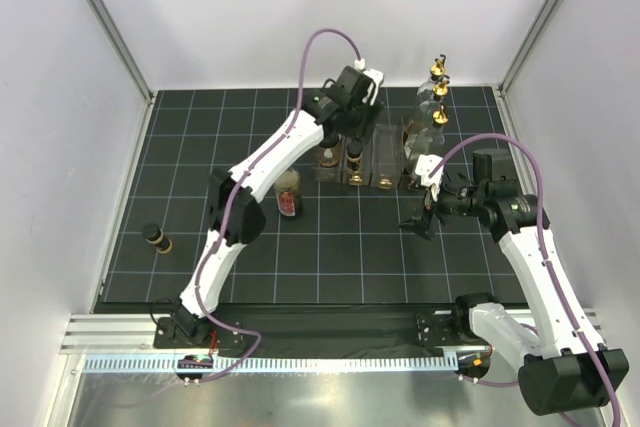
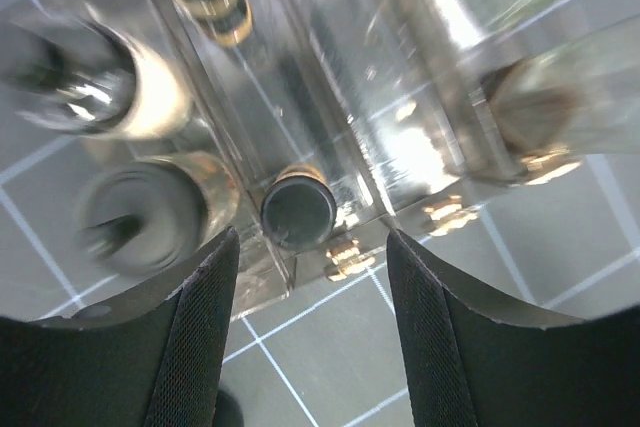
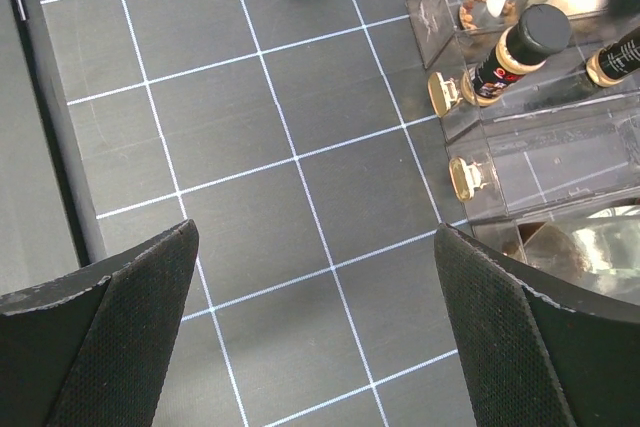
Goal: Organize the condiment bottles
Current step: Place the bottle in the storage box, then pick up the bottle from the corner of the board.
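Observation:
My left gripper (image 2: pixel 312 337) hangs open over the clear rack (image 1: pixel 385 157), nothing between its fingers. Just beyond the fingertips, a black-capped brown bottle (image 2: pixel 298 209) stands in a compartment. The top view shows two short brown bottles (image 1: pixel 327 155) (image 1: pixel 354 163) in the rack's left compartments. A red-labelled bottle (image 1: pixel 288 193) stands on the mat left of the rack. Another small black-capped bottle (image 1: pixel 157 238) stands alone at the far left. Tall clear bottles with gold spouts (image 1: pixel 437 97) cluster at the rack's back right. My right gripper (image 1: pixel 423 219) is open over bare mat, in front of the rack's right end.
The black gridded mat (image 1: pixel 330 257) ends at white walls on the left, back and right. In the right wrist view the rack (image 3: pixel 545 147) lies at the upper right, gold clips on its front edge, and the mat's left border (image 3: pixel 45 147) runs down the side.

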Robot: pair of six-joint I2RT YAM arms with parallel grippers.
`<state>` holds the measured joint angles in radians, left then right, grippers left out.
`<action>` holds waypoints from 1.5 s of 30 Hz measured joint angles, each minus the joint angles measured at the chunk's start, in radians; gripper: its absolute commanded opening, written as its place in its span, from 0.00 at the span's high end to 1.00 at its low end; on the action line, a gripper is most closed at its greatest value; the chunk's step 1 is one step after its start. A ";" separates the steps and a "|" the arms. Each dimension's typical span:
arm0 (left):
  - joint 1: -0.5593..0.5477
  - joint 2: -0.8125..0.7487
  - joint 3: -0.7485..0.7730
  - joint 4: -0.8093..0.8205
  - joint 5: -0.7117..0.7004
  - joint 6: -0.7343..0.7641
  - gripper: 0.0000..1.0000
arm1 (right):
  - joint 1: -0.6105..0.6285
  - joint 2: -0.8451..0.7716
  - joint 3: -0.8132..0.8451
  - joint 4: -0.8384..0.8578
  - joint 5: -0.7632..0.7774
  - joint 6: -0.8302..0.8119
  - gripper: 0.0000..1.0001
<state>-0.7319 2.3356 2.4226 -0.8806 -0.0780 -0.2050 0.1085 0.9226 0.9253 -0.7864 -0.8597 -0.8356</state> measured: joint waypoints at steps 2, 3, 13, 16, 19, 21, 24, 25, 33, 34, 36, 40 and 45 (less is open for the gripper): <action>0.000 -0.055 0.000 0.006 0.001 -0.001 0.39 | -0.002 0.000 0.000 0.000 0.000 0.000 0.00; 0.000 -0.083 0.000 0.011 0.002 -0.001 0.39 | -0.002 0.000 0.000 0.000 0.000 0.000 0.00; 0.000 -0.463 -0.178 0.078 -0.011 0.013 0.21 | -0.017 0.000 0.000 0.000 -0.016 0.000 0.00; 0.002 -0.590 -0.273 0.109 -0.037 0.027 0.17 | -0.020 0.000 0.000 0.000 -0.021 0.000 0.00; 0.012 -0.723 -0.391 0.137 -0.069 0.034 0.16 | -0.021 0.000 0.000 0.000 -0.024 0.000 0.00; 0.023 -0.808 -0.465 0.147 -0.095 0.036 0.13 | -0.021 0.000 -0.002 0.000 -0.027 0.000 0.00; 0.047 -0.927 -0.577 0.171 -0.132 0.039 0.10 | -0.021 0.000 -0.004 0.000 -0.030 0.000 0.00; 0.058 -0.967 -0.613 0.177 -0.144 0.040 0.09 | -0.021 0.000 -0.004 0.000 -0.031 0.000 0.00; 0.142 -1.250 -0.805 0.204 -0.243 0.050 0.04 | -0.021 0.000 -0.005 0.000 -0.039 0.000 0.00; 0.150 -1.277 -0.824 0.204 -0.256 0.050 0.04 | -0.021 0.000 -0.006 0.000 -0.041 0.000 0.00; 0.166 -1.324 -0.867 0.208 -0.280 0.051 0.03 | -0.021 0.000 -0.006 0.000 -0.043 0.000 0.00; 0.186 -1.388 -0.948 0.206 -0.325 0.050 0.03 | -0.022 0.001 -0.007 0.000 -0.045 0.000 0.00; 0.200 -1.430 -1.012 0.202 -0.369 0.048 0.02 | -0.025 0.008 -0.008 0.000 -0.046 0.000 0.00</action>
<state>-0.5323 0.9058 1.4105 -0.6785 -0.4465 -0.1566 0.0834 0.9302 0.9169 -0.7864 -0.9058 -0.8360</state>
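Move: The left hand hangs empty, roughly 11 cm above the small bottle it has already let go of in the box's second compartment from the left; the wide jar stands about 7 cm left of that bottle and 1 cm farther out. The red-label bottle is some 15 cm left and 11 cm back of the hand, and the black-capped jar about 45 cm left and 19 cm back. That black-capped jar lies some 53 cm left of the right hand, 2 cm ahead. The left hand climbs clear of the small bottle, first nearly straight up, then swings left and back over the open table towards the black-capped jar, some 30 cm left, 17 cm back and 23 cm up in all, sinking slightly at the end. On the way the wrist tips up about 35 degrees and swivels counter-clockwise, while the already parted fingers spread almost fully, touching nothing. ##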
